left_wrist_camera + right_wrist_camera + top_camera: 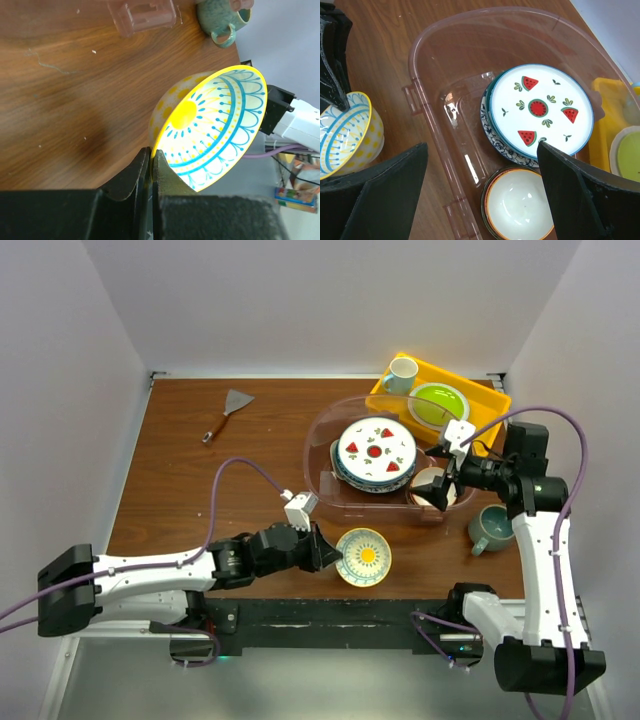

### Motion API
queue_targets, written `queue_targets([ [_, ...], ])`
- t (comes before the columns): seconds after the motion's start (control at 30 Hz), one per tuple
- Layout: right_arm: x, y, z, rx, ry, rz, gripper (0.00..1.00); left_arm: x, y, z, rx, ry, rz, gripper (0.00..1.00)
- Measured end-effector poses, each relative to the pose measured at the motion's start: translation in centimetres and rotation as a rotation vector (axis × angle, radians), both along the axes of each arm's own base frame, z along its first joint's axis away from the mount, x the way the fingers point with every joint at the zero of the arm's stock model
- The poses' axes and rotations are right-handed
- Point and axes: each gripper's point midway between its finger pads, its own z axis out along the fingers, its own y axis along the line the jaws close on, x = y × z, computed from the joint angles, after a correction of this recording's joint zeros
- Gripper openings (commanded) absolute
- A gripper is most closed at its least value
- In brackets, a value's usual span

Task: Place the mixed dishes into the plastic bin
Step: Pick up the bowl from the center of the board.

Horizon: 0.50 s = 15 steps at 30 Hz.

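Observation:
My left gripper (pixel 328 549) is shut on the rim of a yellow bowl (pixel 364 556) with blue line pattern, just in front of the plastic bin (pixel 316 435); its fingertips (pixel 151 156) pinch the bowl (pixel 215 125) edge. Inside the bin lies a plate stack topped by the white plate with red fruit marks (pixel 376 450), over a blue floral plate (pixel 495 135). A white-inside bowl with an orange rim (pixel 520 205) sits in the bin's near right corner. My right gripper (pixel 441 486) hangs open over it (pixel 480 195), holding nothing. A grey-teal mug (pixel 490 527) stands on the table right of the bin.
A yellow tray (pixel 480 400) behind the bin holds a lime-green plate (pixel 438 405) and a white mug (pixel 402 373). A metal spatula (pixel 228 412) lies at the back left of the wooden table. White walls close in on three sides.

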Motion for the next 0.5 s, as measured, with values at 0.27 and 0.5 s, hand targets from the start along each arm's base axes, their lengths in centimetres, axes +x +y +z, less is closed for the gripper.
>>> queue_targets([
  [0.27, -0.1, 0.1, 0.8, 0.015, 0.010, -0.003, 0.98, 1.8, -0.2, 2.8, -0.002, -0.108, -0.017, 0.00],
  [0.5, 0.2, 0.3, 1.7, 0.068, 0.053, -0.040, 0.98, 3.8, 0.2, 5.8, -0.018, -0.207, 0.006, 0.00],
])
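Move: The bowl is already off the board, its rim in the left fingers. The plastic bin's middle lies about 20 cm ahead of the left hand, 11 cm to its right and 8 cm lower; in it the plate stack is some 23 cm ahead and 8 cm right, the nested bowls about 15 cm ahead and 20 cm right. From the right hand, the held bowl is roughly 12 cm back, 10 cm left and 15 cm below. Upward first and forward with it, the left hand lifts about 6 cm and reaches nearly 4 cm out towards the near side of the bin and the open right gripper, tipping its fingers up some 10 degrees and keeping its pinch on the bowl's rim. The right hand, wide open above the nested bowls, rises only 1.5 cm or so. ##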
